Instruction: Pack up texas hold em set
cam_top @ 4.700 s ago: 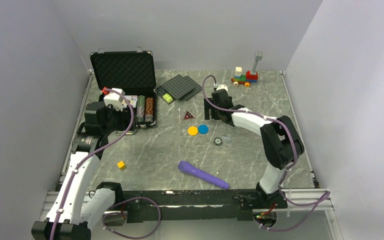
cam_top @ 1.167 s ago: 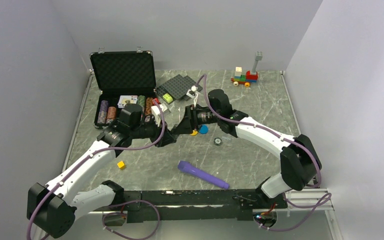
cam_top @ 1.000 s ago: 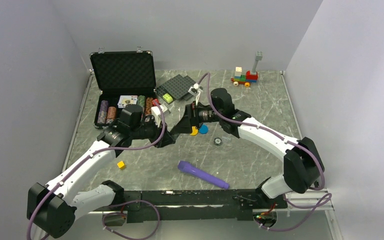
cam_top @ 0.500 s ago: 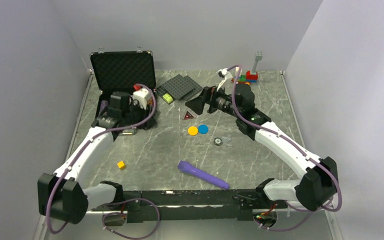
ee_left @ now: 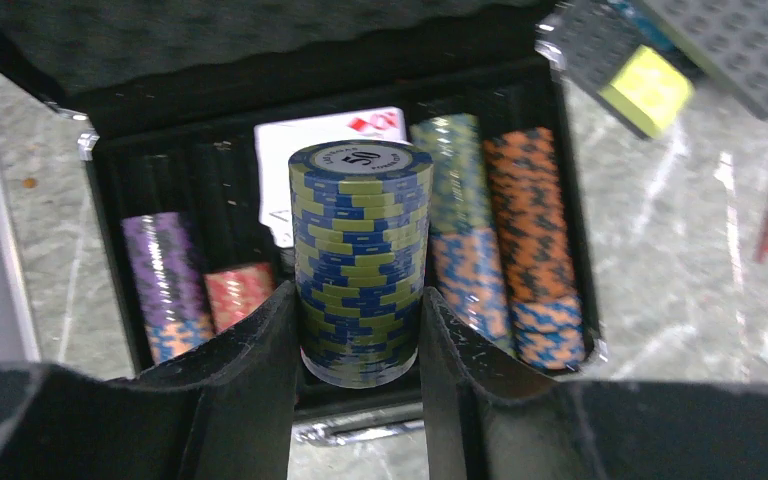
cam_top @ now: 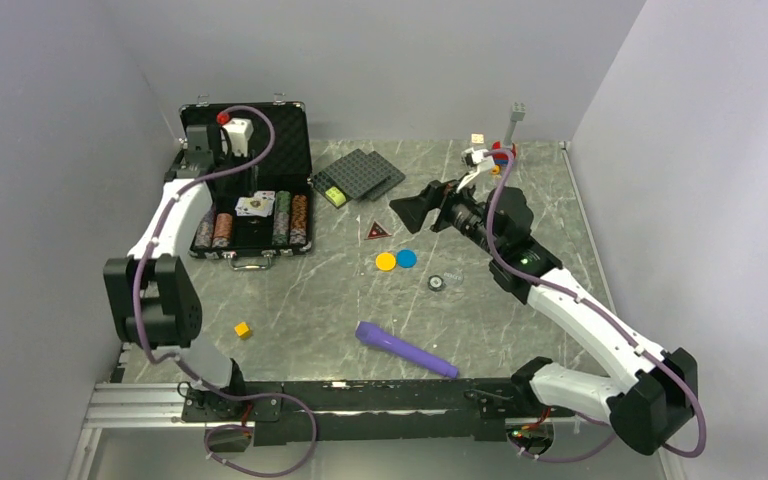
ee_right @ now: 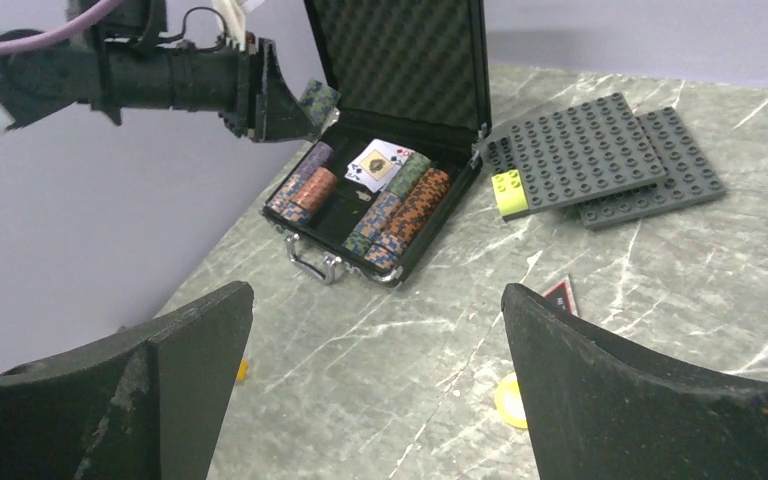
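Note:
The black case (cam_top: 245,140) stands open at the back left, with its foam lid up. Its tray holds striped chip stacks (cam_top: 282,220) and playing cards (cam_top: 256,205). My left gripper (ee_left: 358,295) is shut on a green-and-blue chip stack (ee_left: 360,250) and holds it above the tray. The stack also shows in the right wrist view (ee_right: 318,100), in front of the lid. My right gripper (cam_top: 412,212) is wide open and empty, raised above the table. The dark red triangle (cam_top: 378,231), yellow disc (cam_top: 386,262) and blue disc (cam_top: 406,258) lie on the table near it.
Dark grey studded plates (cam_top: 360,175) with a yellow-green brick (cam_top: 334,195) lie right of the case. A purple cylinder (cam_top: 405,350) lies near the front. A small yellow cube (cam_top: 243,329) and a small black ring (cam_top: 436,283) lie loose. A brick train (cam_top: 500,150) stands behind the right arm.
A second ago both grippers met mid-table. Since then the left arm has swung back and up over the case with the chip stack. The right gripper has pulled back to the right.

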You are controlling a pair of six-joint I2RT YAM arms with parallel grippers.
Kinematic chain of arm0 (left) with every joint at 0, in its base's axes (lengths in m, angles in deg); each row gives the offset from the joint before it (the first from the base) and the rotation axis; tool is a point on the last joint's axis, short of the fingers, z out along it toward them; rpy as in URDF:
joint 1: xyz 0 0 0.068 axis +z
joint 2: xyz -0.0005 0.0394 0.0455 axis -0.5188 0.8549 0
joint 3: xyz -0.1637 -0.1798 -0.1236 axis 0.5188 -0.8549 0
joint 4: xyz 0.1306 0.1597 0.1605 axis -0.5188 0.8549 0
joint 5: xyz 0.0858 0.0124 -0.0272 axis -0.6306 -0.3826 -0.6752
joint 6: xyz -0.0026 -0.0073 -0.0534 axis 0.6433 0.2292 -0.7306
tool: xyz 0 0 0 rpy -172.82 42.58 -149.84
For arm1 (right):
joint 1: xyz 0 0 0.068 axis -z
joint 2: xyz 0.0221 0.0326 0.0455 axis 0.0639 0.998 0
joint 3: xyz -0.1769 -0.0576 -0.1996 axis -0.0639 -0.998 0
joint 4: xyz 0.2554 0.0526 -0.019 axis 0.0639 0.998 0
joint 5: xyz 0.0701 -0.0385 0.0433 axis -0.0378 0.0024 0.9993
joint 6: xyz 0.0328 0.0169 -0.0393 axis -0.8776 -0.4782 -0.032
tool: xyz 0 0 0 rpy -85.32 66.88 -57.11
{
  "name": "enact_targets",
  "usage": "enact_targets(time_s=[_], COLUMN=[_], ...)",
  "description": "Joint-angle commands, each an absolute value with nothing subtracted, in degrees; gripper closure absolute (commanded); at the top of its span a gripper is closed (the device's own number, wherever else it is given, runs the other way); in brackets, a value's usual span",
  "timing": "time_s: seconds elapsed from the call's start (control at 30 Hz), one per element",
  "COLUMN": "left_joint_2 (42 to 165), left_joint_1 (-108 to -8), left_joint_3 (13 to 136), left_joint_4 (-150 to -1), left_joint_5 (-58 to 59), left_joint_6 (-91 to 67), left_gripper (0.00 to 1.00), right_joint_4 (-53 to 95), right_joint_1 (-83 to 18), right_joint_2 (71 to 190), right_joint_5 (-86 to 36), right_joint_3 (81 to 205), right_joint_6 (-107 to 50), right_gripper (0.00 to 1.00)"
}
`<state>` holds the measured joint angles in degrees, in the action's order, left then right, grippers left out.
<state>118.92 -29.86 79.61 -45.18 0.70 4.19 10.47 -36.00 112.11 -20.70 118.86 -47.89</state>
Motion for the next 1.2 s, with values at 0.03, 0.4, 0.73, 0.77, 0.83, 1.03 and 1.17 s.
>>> enact_targets(time_s=[0.03,0.4,0.73,0.77,0.83,1.03,1.17], left_joint_2=[126.06,138.11,142.92,143.09,143.44,144.30,144.96], left_joint_1=[-25.89,-21.36,-20.86,-20.80,-20.58,-20.30,-20.15], left_joint_3=[90.04,96.55,97.87,97.80,97.65,96.99,96.90], left_joint_4=[-43.62,-42.53,-43.30,-43.50,-43.67,-43.82,-43.57], left_joint_5=[-1.69,-0.88,-0.99,-1.24,-1.38,-3.22,-4.32], left_joint_6=[7.73,8.73,8.46,8.50,8.36,8.36,8.50], left_gripper=[1.00,1.00,1.00,1.00,1.00,1.00,1.00], right_joint_4=[9.35,9.48,8.60,8.55,8.55,8.37,8.42], right_joint_1=[-35.95,-35.72,-35.69,-35.70,-35.74,-35.70,-35.75], right_joint_2=[106.89,104.47,105.53,105.49,105.44,105.62,105.55], right_joint_5=[-23.82,-26.00,-24.54,-24.55,-24.57,-24.18,-24.06], right_joint_3=[117.39,116.36,116.54,116.50,116.51,116.40,116.32], right_joint_6=[-44.83,-44.17,-45.08,-45.09,-45.09,-45.23,-45.19], right_gripper=[0.00,0.00,0.00,0.00,0.00,0.00,0.00])
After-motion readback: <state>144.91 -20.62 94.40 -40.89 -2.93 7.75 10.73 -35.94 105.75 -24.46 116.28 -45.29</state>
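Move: My left hand already grips the green-and-blue chip stack. The free far half of the red stack's slot lies about 6 cm ahead, 9 cm left and 17 cm down. The red stack fills the near half, 8 cm closer in. The purple stack stands 5 cm left of the free slot and 6 cm nearer; the cards lie 7 cm to the free slot's right, level with it. From my empty right hand that slot is roughly 20 cm ahead, 40 cm left and 30 cm down. I swing my left hand left and a little forward over the open case, then sink steeply, some 11 cm down and 9 cm left in all, towards the empty half-slot beyond the red stack. The wrist tips about 15 degrees more downward and turns slightly counter-clockwise while my fingers keep the chips pinched, and I slow almost to a stop over the slot. My open right hand eases a few centimetres right and up, away from the case. ##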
